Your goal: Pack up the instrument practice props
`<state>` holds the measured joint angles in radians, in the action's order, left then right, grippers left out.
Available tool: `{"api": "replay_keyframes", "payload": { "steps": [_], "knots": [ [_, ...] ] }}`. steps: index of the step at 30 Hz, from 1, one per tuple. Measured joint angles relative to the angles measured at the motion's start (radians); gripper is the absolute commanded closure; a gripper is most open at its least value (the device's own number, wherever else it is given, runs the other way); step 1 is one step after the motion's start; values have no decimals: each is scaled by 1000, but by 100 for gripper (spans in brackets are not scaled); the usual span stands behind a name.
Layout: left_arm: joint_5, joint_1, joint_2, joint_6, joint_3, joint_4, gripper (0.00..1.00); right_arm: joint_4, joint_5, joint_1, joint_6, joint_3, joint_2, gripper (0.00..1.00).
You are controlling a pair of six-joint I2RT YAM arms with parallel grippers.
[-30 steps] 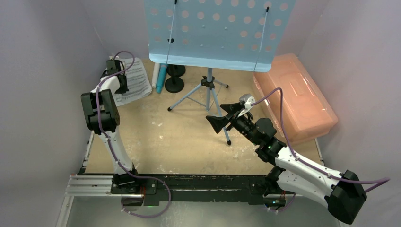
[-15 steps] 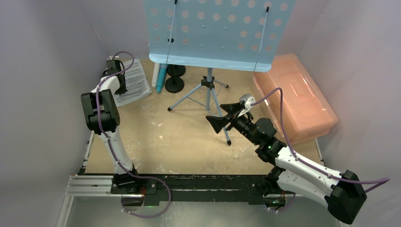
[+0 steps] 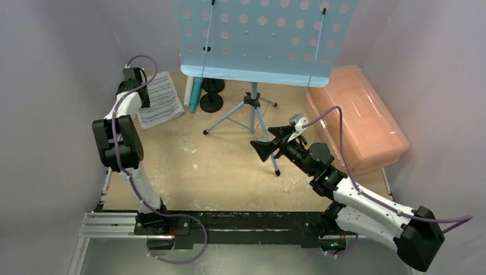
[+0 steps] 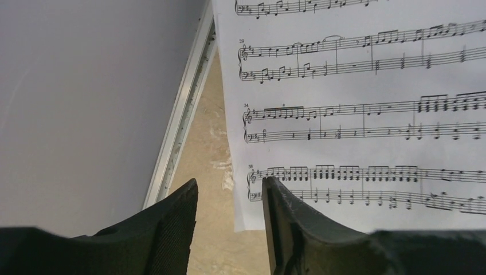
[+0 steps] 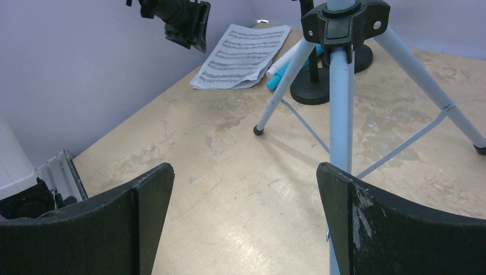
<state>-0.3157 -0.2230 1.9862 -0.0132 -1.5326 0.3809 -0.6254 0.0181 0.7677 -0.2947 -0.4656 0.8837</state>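
The light-blue perforated music rack (image 3: 258, 40) stands on its tripod (image 3: 252, 114) at the back centre. The printed sheet music (image 3: 163, 103) lies flat at the back left. A white microphone (image 3: 187, 91) and a blue microphone (image 3: 196, 94) lie beside two black round-based holders (image 3: 211, 103). My left gripper (image 3: 140, 91) hangs over the sheet's left edge (image 4: 355, 114), jaws a little apart and empty (image 4: 229, 189). My right gripper (image 3: 262, 137) is wide open and empty (image 5: 245, 172), just in front of a tripod leg (image 5: 341, 114).
A pink translucent box (image 3: 358, 117) with its lid on sits at the right, against the wall. Walls close in the table on the left, back and right. A metal rail (image 4: 183, 114) runs along the left table edge beside the sheet.
My left arm has shifted a little left and back, bringing its gripper over the sheet's left edge. The right arm has not moved.
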Motion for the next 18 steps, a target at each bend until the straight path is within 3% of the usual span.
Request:
{"api": "replay_keyframes", "payload": {
  "steps": [9, 18],
  "knots": [
    [62, 0, -151, 82, 55, -7, 32, 19, -29, 1, 7, -6, 0, 2],
    [174, 1, -456, 195, 166, -23, 29, 61, -108, 3, 34, -26, -2, 2]
  ]
}}
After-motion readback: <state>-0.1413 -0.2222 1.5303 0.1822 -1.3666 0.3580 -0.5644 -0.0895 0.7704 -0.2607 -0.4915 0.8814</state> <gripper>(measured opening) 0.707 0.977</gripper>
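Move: The left hand, empty and half open, hovers some 7 cm above the table near the left edge of the loose sheet music it has already let go; the sheets' middle lies about 10 cm ahead and 10 cm to its right. The white microphone is roughly 13 cm ahead and 23 cm right, the turquoise one 12 cm ahead and 27 cm right. From the right hand, the sheets' middle is some 33 cm ahead, 41 cm left and 26 cm below. Already clear of the sheet music, the left hand lifts faster and faster away from it, climbing about 14 cm and, as it goes, drawing back and to its right by some 5 cm each, while the wrist tips the fingers up by roughly 25 degrees and they spread wider, holding nothing. The right hand, wide open and empty beside the music stand, only begins to ease forward and to its right by about 2 cm, turning slightly clockwise. ##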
